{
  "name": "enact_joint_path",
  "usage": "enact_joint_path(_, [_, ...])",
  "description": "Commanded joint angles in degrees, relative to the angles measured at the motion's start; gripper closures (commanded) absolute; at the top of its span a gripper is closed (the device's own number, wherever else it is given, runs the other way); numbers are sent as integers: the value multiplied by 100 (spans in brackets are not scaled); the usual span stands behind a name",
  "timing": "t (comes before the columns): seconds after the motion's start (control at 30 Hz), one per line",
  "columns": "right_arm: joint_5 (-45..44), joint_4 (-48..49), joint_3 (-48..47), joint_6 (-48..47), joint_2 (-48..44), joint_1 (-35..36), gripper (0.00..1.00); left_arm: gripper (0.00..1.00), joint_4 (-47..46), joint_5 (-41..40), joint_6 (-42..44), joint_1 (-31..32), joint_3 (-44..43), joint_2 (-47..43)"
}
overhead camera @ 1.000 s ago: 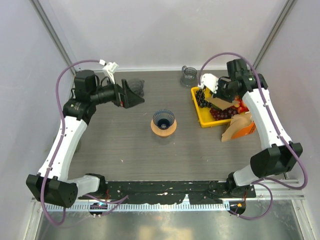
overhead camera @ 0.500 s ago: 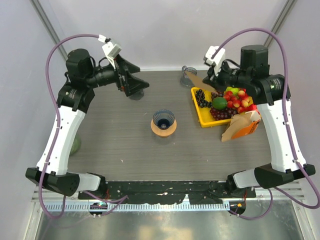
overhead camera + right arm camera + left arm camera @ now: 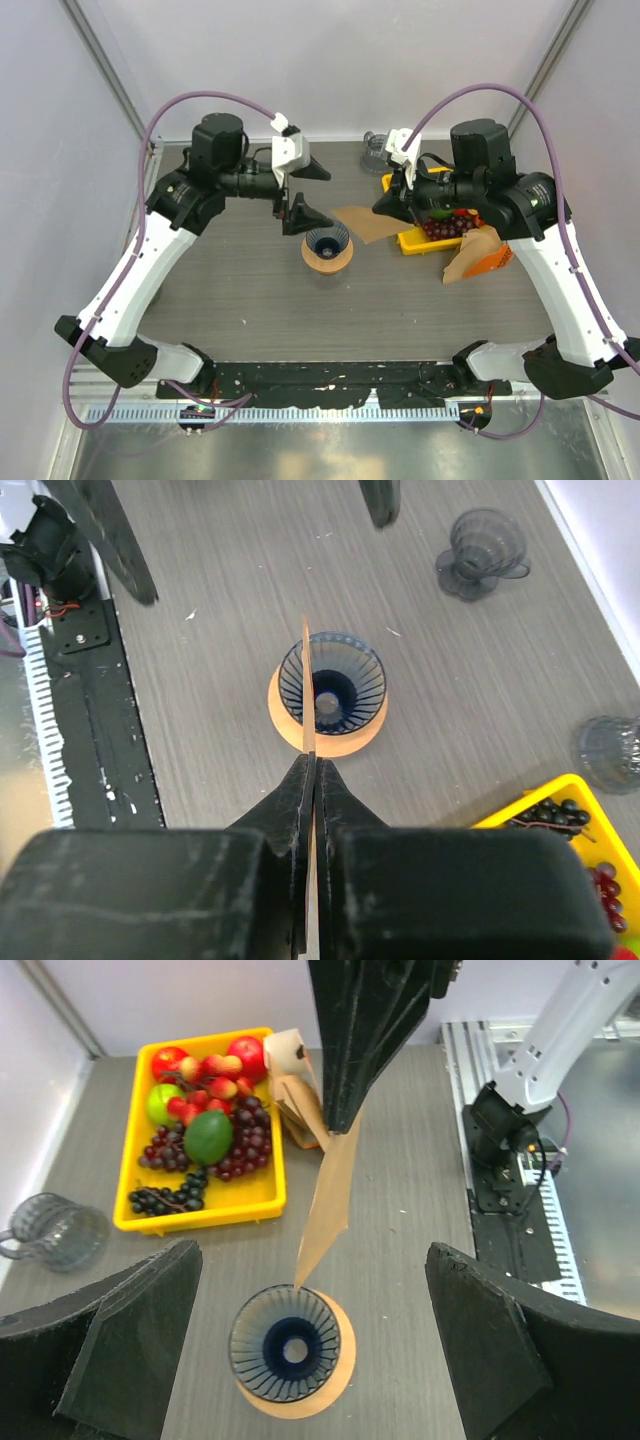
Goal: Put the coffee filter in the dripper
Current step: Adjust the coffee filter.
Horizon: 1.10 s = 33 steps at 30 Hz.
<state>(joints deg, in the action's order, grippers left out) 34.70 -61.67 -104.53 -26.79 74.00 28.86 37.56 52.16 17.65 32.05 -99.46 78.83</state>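
The dripper (image 3: 327,243), a dark ribbed cone on a tan round base, stands mid-table. It also shows in the left wrist view (image 3: 291,1344) and the right wrist view (image 3: 331,683). My right gripper (image 3: 385,205) is shut on a brown paper coffee filter (image 3: 362,222). It holds the filter in the air just right of the dripper, the free tip over the dripper's rim. The right wrist view shows the filter (image 3: 306,680) edge-on between the closed fingers (image 3: 312,760). My left gripper (image 3: 308,195) hangs open behind and above the dripper, holding nothing (image 3: 312,1255).
A yellow tray (image 3: 410,243) of grapes and other fruit sits right of the dripper, with an orange and brown carton (image 3: 480,255) beside it. A glass mug (image 3: 377,152) stands at the back. Another glass vessel (image 3: 480,545) stands beyond the dripper.
Both arms swung in toward the middle. The right gripper carried the filter from the tray area to beside the dripper. The left gripper came from the back left to above it.
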Motion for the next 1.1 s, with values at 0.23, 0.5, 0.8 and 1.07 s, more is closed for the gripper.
enact_joint_path(0.23, [248, 208, 38, 524, -315, 260, 95, 9, 14, -734, 345, 784, 173, 378])
enact_joint_path(0.5, [398, 384, 292, 1017, -754, 278, 95, 92, -2789, 204, -1959, 1013, 1087, 696])
enact_joint_path(0.8, [703, 357, 320, 1553, -949, -661, 9, 100, -2263, 699, 208, 995, 1858, -559])
enact_joint_path(1.07, [2637, -1029, 195, 711, -430, -1172, 4, 100, -1084, 339, 5944, 1654, 3388, -2265])
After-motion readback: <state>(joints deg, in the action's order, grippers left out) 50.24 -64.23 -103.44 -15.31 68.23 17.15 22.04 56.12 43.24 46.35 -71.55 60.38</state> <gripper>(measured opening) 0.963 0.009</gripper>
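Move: The coffee filter, still pinched in the right gripper, has its middle about 9 cm to the left gripper's right, 1 cm ahead and some 10 cm below. From the right hand it lies about 4 cm left, level fore and aft, 3 cm down. The dripper stands almost straight under the left gripper, 1 cm ahead, 1 cm left and 28 cm down; the fruit basket is roughly 26 cm right of that gripper, 12 cm ahead and 38 cm down. Bring the left gripper down and right, about 9 cm each way, shut it on the filter's free end while the right hand eases about 5 cm back with its hold, then open the right fingers and slip them a few centimetres right. Draw the left hand back some 10 cm, rising and edging left, rolling about 45 degrees around its finger line and turning clockwise. ##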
